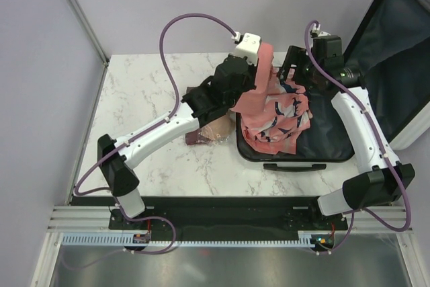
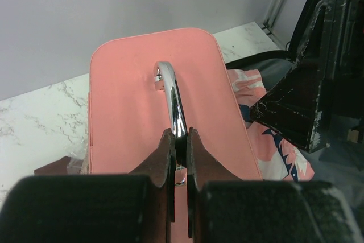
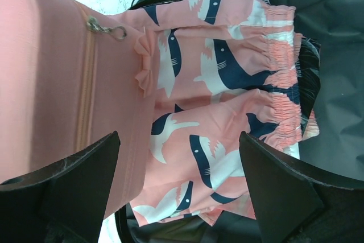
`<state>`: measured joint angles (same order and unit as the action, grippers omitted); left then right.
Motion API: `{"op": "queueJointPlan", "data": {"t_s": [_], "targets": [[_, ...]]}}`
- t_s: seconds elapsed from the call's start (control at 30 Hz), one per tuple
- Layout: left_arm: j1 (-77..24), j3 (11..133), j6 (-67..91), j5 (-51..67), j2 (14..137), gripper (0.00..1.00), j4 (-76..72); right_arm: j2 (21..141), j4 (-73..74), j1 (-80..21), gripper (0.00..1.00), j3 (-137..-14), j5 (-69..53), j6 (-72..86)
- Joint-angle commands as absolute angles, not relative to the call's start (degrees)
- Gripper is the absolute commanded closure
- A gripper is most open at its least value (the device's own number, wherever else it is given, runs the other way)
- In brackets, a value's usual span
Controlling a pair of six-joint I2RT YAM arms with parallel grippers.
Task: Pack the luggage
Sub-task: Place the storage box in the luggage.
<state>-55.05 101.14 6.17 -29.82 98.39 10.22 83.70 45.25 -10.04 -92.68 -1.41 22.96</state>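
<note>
The luggage [image 1: 330, 138] lies open at the right of the table, its dark grey lined lid [image 1: 396, 45] raised against the wall. Pink shorts with a navy and white shark print [image 1: 282, 122] lie bunched in its left half. My left gripper [image 2: 180, 140] is shut on the chrome top handle [image 2: 172, 92] of a small pink case [image 2: 131, 106], which hangs over the luggage's left edge [image 1: 265, 70]. My right gripper [image 3: 179, 163] stands open above the shorts [image 3: 227, 112], with the pink case [image 3: 45, 78] just to its left and nothing between its fingers.
A brown and beige wrapped item [image 1: 207, 132] lies on the marble table [image 1: 148, 92] under my left arm, beside the luggage. The luggage's black carry handle [image 1: 294, 165] faces the near edge. Grey walls close in the back and left.
</note>
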Motion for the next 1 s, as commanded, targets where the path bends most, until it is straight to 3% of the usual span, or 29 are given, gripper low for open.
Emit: {"op": "queueJointPlan", "data": {"t_s": [0.0,0.6,0.67,0.73,0.77,0.9,0.97], "targets": [[-55.5,106.4,8.9,-29.8,98.5,0.98,5.0,81.7,45.5,-9.3,0.06,-93.0,-0.4,23.6],[-55.8,114.3,20.8,-23.6,110.3,0.96,13.4,81.9,45.8,-8.5,0.07,-92.2,0.5,23.8],[-55.5,114.1,20.5,-21.1,110.8,0.88,15.1,82.2,45.8,-8.5,0.07,-92.4,0.2,24.1],[-55.3,113.9,20.7,-17.7,110.7,0.66,16.4,82.5,45.8,-8.5,0.07,-92.8,0.1,24.4],[-55.2,113.6,20.9,-16.9,110.6,0.51,17.3,82.7,45.8,-8.5,0.07,-93.2,0.2,24.7],[-54.2,112.7,21.4,-14.4,109.0,0.32,18.0,83.6,46.0,-8.6,0.07,-94.3,-2.5,25.1],[-53.3,112.2,22.3,-14.1,107.8,0.3,18.0,83.9,46.3,-8.6,0.07,-95.3,-2.9,25.5]]}}
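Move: The left hand still holds the storage box by its handle, the box hanging over the luggage's left edge; the spot for it, on the left part of the shark-print clothes, lies about 7 cm to the right, level fore-and-aft, some 25 cm below. The middle of those clothes is roughly 10 cm right, the plastic-bagged item about 13 cm left and 7 cm back. From the idle right hand the spot lies some 4 cm left, 4 cm back and 17 cm below. Keeping its pinch on the handle, the left hand carries the storage box right and down together, about 7 cm each way, in over the left part of the luggage onto the shark-print clothes, the fingers tipping some 15 degrees further down. Near the bottom the sideways and downward travel eases off, the hand draws back a little and turns slightly clockwise, and the fingers spread wide to let go of the handle, staying around it beside the open right gripper. ##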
